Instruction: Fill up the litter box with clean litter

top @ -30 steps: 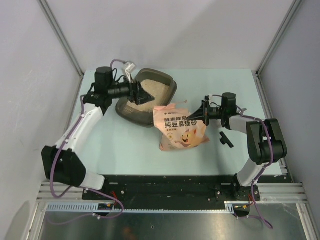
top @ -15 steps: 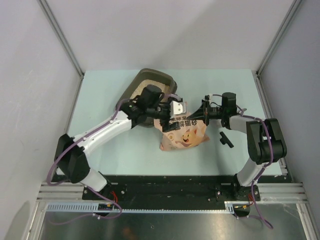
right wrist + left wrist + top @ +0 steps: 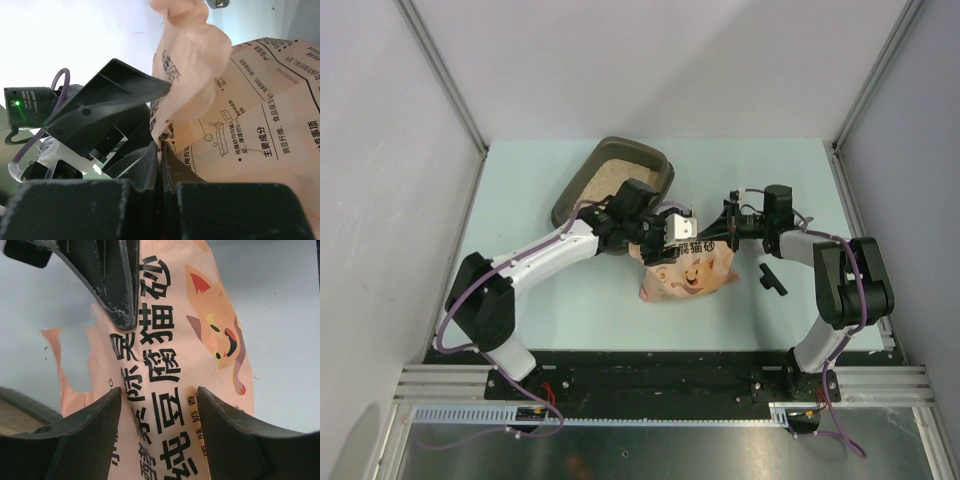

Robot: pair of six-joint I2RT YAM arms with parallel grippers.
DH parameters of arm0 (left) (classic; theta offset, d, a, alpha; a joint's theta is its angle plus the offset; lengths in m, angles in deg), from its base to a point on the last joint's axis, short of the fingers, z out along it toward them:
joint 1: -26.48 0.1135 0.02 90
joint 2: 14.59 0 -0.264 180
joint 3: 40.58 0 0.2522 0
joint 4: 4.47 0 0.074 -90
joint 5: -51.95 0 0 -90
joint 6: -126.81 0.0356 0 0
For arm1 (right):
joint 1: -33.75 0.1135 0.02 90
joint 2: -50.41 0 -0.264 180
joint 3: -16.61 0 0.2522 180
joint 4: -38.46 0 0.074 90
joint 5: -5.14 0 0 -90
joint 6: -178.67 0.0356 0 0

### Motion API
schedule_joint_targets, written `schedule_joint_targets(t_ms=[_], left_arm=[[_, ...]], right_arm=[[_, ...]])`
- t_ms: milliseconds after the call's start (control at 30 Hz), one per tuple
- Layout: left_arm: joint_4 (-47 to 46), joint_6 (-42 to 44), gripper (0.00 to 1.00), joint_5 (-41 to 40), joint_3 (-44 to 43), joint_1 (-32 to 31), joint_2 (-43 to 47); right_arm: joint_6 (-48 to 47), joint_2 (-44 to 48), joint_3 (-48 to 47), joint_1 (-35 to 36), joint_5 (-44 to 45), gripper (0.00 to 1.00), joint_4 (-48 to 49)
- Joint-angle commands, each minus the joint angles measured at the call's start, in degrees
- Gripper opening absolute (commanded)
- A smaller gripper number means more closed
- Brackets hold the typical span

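The dark litter box (image 3: 567,202) sits at the back left, with pale clean litter (image 3: 616,174) inside it. Its rim (image 3: 22,401) also shows in the left wrist view. The pink cat bag (image 3: 692,272) lies to its right. My left gripper (image 3: 660,248) (image 3: 159,407) is open and hovers over the bag's printed face (image 3: 165,365), a finger on each side of the lettering. My right gripper (image 3: 726,228) (image 3: 161,145) is shut on the bag's crumpled top edge (image 3: 187,75) from the right.
A small black object (image 3: 770,277) lies on the table right of the bag, close to the right arm. Grey walls and metal posts enclose the table (image 3: 540,290) on three sides.
My left arm has swung right from the litter box rim to above the bag. The right gripper has kept still, pinching the bag.
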Motion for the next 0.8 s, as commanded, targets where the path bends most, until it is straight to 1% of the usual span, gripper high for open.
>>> schedule_joint_targets(t_ms=[0,67,133,167,200,267,300,367,400,467,500,567,633,667,700,733,767], left_arm=[[2.6,1.9,0.63,1.4,-0.8,-0.4,-1.3],[2.9,1.2,0.60,1.4,-0.8,-0.4,-1.5],[3.8,0.8,0.53,1.8,-0.8,-0.3,-2.0],[4.2,0.5,0.49,1.9,-0.8,-0.3,-2.0],[4.5,0.2,0.39,1.9,-0.8,-0.3,-2.3],[4.7,-0.7,0.33,1.7,-1.1,-0.3,-2.4],[4.7,-1.0,0.27,1.7,-1.1,-0.3,-2.4],[4.7,-2.0,0.21,1.6,-0.9,-0.2,-2.0],[4.8,-2.3,0.13,1.7,-0.8,-0.1,-2.0],[4.8,-3.1,0.09,2.5,-0.2,0.5,-1.3],[4.8,-3.4,0.05,2.6,0.4,0.8,-1.2],[4.8,-4.4,0.02,3.2,0.9,1.9,-0.6],[4.7,-5.7,0.00,5.8,1.6,3.7,0.8],[4.8,-6.0,0.00,6.8,1.7,4.1,1.2],[4.8,-6.0,0.00,8.9,2.3,4.6,2.3],[4.7,-5.9,0.00,9.9,2.4,5.1,2.8],[4.8,-5.9,0.00,10.6,2.6,5.1,3.1]], right_arm=[[1.1,3.3,-3.1,-0.8,-5.0,0.00,0.4],[0.4,3.3,-3.1,-1.3,-5.0,0.00,-0.9],[-0.5,3.3,-3.1,-1.7,-5.0,0.00,-3.2],[-0.8,3.3,-3.1,-1.9,-5.1,0.00,-4.4],[-0.8,3.3,-3.1,-2.1,-5.1,0.00,-6.9],[-0.9,3.2,-3.0,-2.6,-5.6,0.00,-8.9],[-0.7,3.1,-3.1,-2.9,-5.8,0.00,-9.3],[0.2,3.2,-3.0,-3.6,-6.8,0.00,-10.4],[0.6,3.4,-3.1,-3.9,-7.1,0.00,-10.7],[0.3,4.0,-3.3,-5.0,-7.4,0.00,-12.2],[-0.9,4.1,-3.4,-5.3,-7.7,0.00,-13.9],[-1.4,5.0,-3.6,-5.7,-8.6,0.01,-12.6],[-3.9,6.2,-4.5,-7.0,-9.2,0.08,-8.3],[-5.5,6.9,-5.0,-8.6,-9.1,0.16,-7.2],[-11.2,7.7,-5.4,-10.9,-7.7,0.23,-7.3],[-15.1,8.6,-5.9,-12.0,-6.5,0.29,-8.7],[-19.4,10.4,-7.5,-13.1,-5.2,0.37,-11.1]])
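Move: The left hand's open fingers already straddle the bag's gathered top; the part to pinch lies about 1 cm to its right and 2 cm below, level fore and aft. The litter box is some 12 cm ahead and 14 cm to the left hand's left, about 14 cm lower. From the right fingers, shut on the bag's rim, that gathered top lies roughly 6 cm left, 1 cm back and 2 cm lower; the black clip sits about 9 cm back, 16 cm right and 17 cm below. Close the left gripper fully across the bag's gathered top, sinking and drawing back only about 1 cm as the fingers shut on the plastic. Keep the right fingers clamped on the rim, easing back and right by a centimetre, until that pinch is made; then open them about a quarter and draw the right hand off to the right, some 3 cm in all, away from the left hand. ##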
